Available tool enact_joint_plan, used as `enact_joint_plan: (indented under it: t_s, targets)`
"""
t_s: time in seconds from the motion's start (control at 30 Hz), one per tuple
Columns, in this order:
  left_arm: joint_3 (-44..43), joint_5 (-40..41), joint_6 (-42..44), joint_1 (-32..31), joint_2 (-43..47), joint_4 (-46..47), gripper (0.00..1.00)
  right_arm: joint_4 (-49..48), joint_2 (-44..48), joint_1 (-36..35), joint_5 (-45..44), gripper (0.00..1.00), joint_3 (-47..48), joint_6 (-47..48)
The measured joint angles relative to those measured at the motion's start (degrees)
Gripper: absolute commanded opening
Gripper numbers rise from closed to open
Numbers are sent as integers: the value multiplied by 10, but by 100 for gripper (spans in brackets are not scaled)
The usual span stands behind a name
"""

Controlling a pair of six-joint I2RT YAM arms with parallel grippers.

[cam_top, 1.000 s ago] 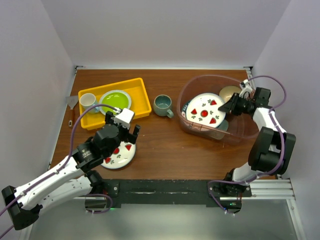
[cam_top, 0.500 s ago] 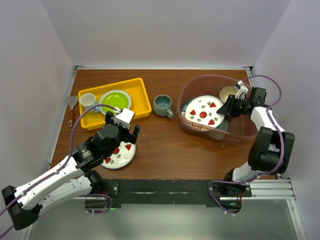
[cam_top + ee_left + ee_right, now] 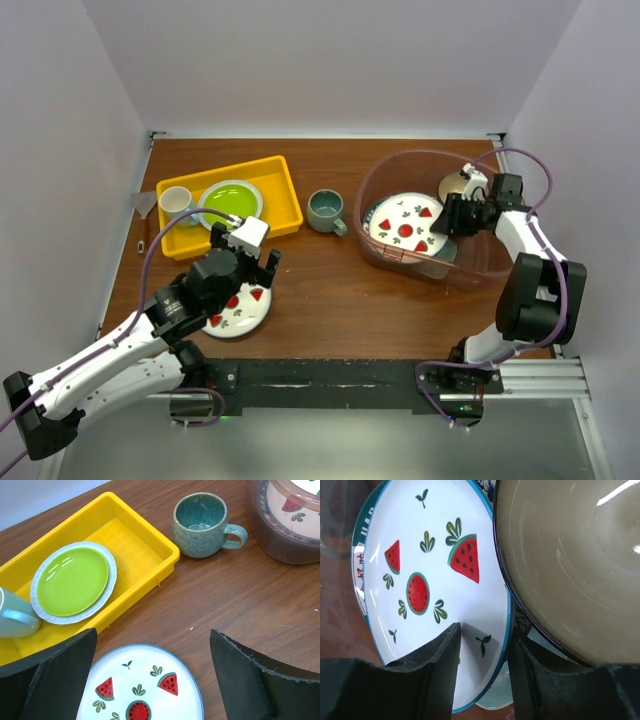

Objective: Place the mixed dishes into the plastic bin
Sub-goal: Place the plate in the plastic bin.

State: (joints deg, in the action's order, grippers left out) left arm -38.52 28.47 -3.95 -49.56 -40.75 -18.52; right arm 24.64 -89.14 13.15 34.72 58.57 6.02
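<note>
A white plate with red watermelon marks lies tilted inside the plastic bin, against a tan bowl. My right gripper is inside the bin, open, its fingers apart on either side of that plate's rim. A mint-green dish shows beneath. A second watermelon plate rests on the table under my left gripper, which hovers wide open, holding nothing. The grey-green mug stands upright on the table between tray and bin.
A shallow yellow tray at the back left holds a green plate and a pale cup. A small utensil lies left of the tray. The bin's wall rises right of the mug.
My right gripper's jaws have opened, letting the watermelon plate go; the plate has settled lower and slightly leftward in the bin. The left arm has not moved.
</note>
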Motion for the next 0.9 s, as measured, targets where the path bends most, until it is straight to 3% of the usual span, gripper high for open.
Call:
enact_joint_plan:
  t_s: [0.9]
  targets:
    - [0, -2, 0, 0, 1, 0, 100, 36, 16, -16, -68, 72, 16, 57]
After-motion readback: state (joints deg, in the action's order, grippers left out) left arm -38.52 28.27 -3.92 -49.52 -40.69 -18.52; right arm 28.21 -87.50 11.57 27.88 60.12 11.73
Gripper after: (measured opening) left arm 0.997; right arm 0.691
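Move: The plate's rim is between the right hand's half-open fingers; its middle lies about 10 cm to the left, 1 cm ahead and 2 cm lower. The tan bowl sits some 10 cm ahead and 4 cm to the right, and the green tray about 4 cm back, 4 cm left and 7 cm lower. From the idle left hand, that plate is roughly 43 cm to the right, 12 cm ahead and 12 cm lower. Straddling the plate's rim, the right hand opens wider, dips about 1 cm, then eases right and up. ##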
